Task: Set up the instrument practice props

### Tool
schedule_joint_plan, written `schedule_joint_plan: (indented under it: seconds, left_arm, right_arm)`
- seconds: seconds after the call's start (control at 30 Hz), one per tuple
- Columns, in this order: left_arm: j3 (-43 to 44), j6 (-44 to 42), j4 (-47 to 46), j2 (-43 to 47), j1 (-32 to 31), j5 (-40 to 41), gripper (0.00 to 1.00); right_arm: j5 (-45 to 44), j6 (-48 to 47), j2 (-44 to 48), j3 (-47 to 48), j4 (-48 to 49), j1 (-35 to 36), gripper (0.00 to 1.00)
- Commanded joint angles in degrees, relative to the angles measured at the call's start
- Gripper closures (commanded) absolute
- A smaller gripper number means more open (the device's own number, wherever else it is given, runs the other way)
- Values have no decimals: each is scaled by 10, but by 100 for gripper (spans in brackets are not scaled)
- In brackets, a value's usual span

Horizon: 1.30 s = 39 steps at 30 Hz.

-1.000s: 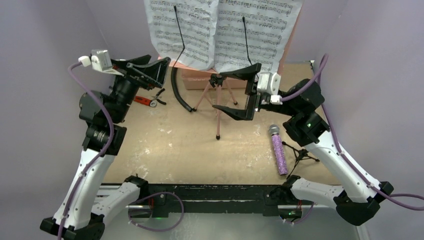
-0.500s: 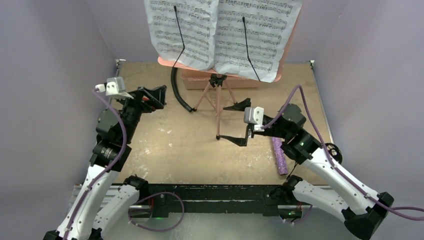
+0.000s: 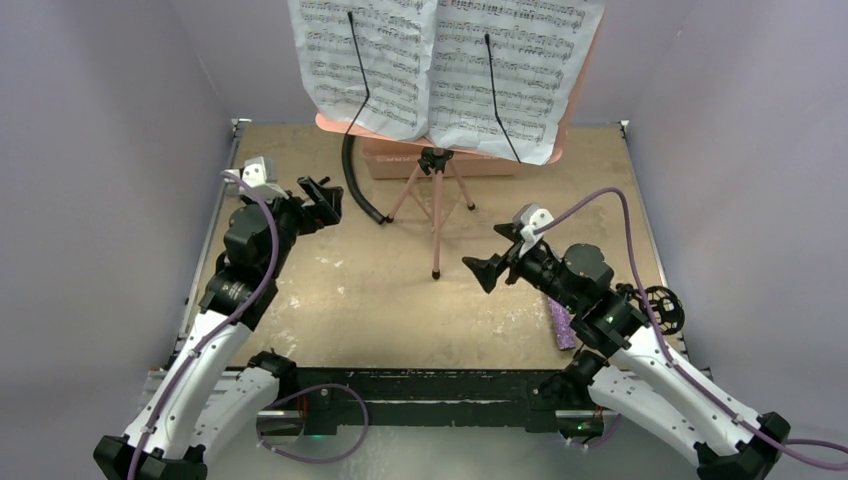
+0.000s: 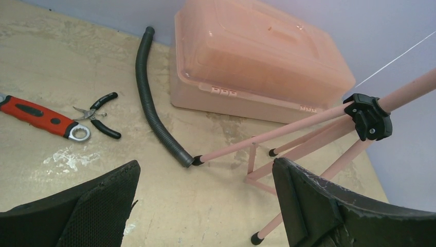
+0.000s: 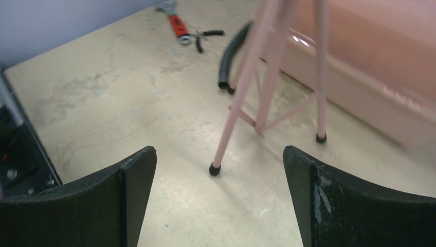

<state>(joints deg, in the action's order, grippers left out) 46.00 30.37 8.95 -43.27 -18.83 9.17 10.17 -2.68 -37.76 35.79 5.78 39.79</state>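
The pink music stand (image 3: 434, 205) is upright on its tripod legs at the back middle of the table. White sheet-music pages (image 3: 440, 60) lie spread on it under two black arms. A short stretch of the purple glittery microphone (image 3: 560, 325) lies flat and shows beside my right arm, the rest hidden. My left gripper (image 3: 320, 200) hovers open left of the stand. My right gripper (image 3: 490, 255) is open too, hovering right of the front leg. The left wrist view has the stand's legs (image 4: 288, 131) past the left gripper (image 4: 205, 170). In the right wrist view a leg (image 5: 241, 87) rises beyond the empty right gripper (image 5: 220, 154).
A pink translucent box (image 4: 257, 56) sits against the back wall behind the stand. A black ribbed hose (image 4: 154, 108) curves from the box to a stand foot. A red-handled wrench (image 4: 36, 116) and black pliers (image 4: 97, 116) lie at the left.
Both arms have drawn back from the stand's top toward the near edge and come down lower. The right arm now covers most of the microphone.
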Motion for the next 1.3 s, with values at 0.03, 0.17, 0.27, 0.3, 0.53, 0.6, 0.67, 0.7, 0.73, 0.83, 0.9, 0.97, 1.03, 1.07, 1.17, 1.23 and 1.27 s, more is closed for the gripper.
schedule_joint_plan:
  seconds: [0.03,0.17,0.27,0.3,0.53,0.6,0.67,0.7,0.73,0.83,0.9,0.97,1.03,1.07,1.17,1.23,1.27]
  left_arm:
    - [-2,14,-36,-17,-2,-10,1]
    - [0,22,-41,-34,-2,-14,1]
    - [2,25,-44,-46,-2,-22,1]
    - [2,22,-48,-50,-2,-29,1]
    - [-14,-24,-102,-78,-3,-167,1]
    - [-32,-25,-124,-79,-2,-211,2]
    - [-51,-18,-141,-79,-2,-240,3]
    - [-60,-16,-147,-80,-3,-256,3]
    - [-66,-15,-149,-80,-4,-266,3]
    - [-81,-25,-146,-81,-11,-289,4]
    - [-91,-35,-154,-81,-23,-302,4]
    - [-104,-45,-174,-83,-42,-317,4]
    - [-112,-64,-182,-87,-70,-327,4]
    - [-112,-78,-183,-91,-85,-330,4]
    - [-104,-126,-173,-111,-143,-327,4]
    - [-90,-153,-166,-133,-193,-313,4]
    - [-82,-166,-163,-146,-216,-302,4]
  right_arm:
    - [-228,182,-7,13,-63,1,5]
    - [-337,239,-57,62,-148,0,4]
    - [-409,298,-107,108,-228,1,2]
    - [-426,314,-122,124,-253,0,2]
    - [-445,343,-178,172,-309,-8,2]
    - [-436,346,-175,169,-310,-22,2]
    - [-417,344,-170,163,-305,-53,2]
    - [-398,339,-167,160,-300,-75,2]
    - [-377,335,-164,156,-295,-99,2]
    - [-323,334,-161,151,-279,-168,2]
    - [-294,335,-166,151,-267,-191,2]
    - [-274,343,-177,157,-264,-205,2]
    - [-262,351,-187,164,-260,-217,2]
    - [-258,358,-192,167,-260,-220,2]
    - [-238,371,-204,178,-257,-235,2]
    - [-230,381,-210,190,-262,-244,2]
    - [-227,385,-212,196,-263,-247,2]
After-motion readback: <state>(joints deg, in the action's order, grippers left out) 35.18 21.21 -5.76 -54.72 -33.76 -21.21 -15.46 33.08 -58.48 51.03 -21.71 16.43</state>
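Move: The microphone's middle lies about 21 cm to the right of the right hand, roughly 1 cm ahead and 21 cm below. The music stand's front foot is some 6 cm ahead of that hand and 8 cm to its left, down on the table; the small black tripod stands about 8 cm beyond the microphone to its right and 2 cm farther back. For the left hand, the microphone is some 51 cm to the right, 7 cm back and 21 cm down, the stand's front foot about 24 cm right and 2 cm back. Rightward, forward and down, the right hand travels about 15 cm right while turning clockwise and tipping down, bringing its open fingers towards the microphone's head without touching. The left hand first eases forward and down, then swings right and back past the free space before the music stand, turning some 45 degrees clockwise; it also stays open and empty. ##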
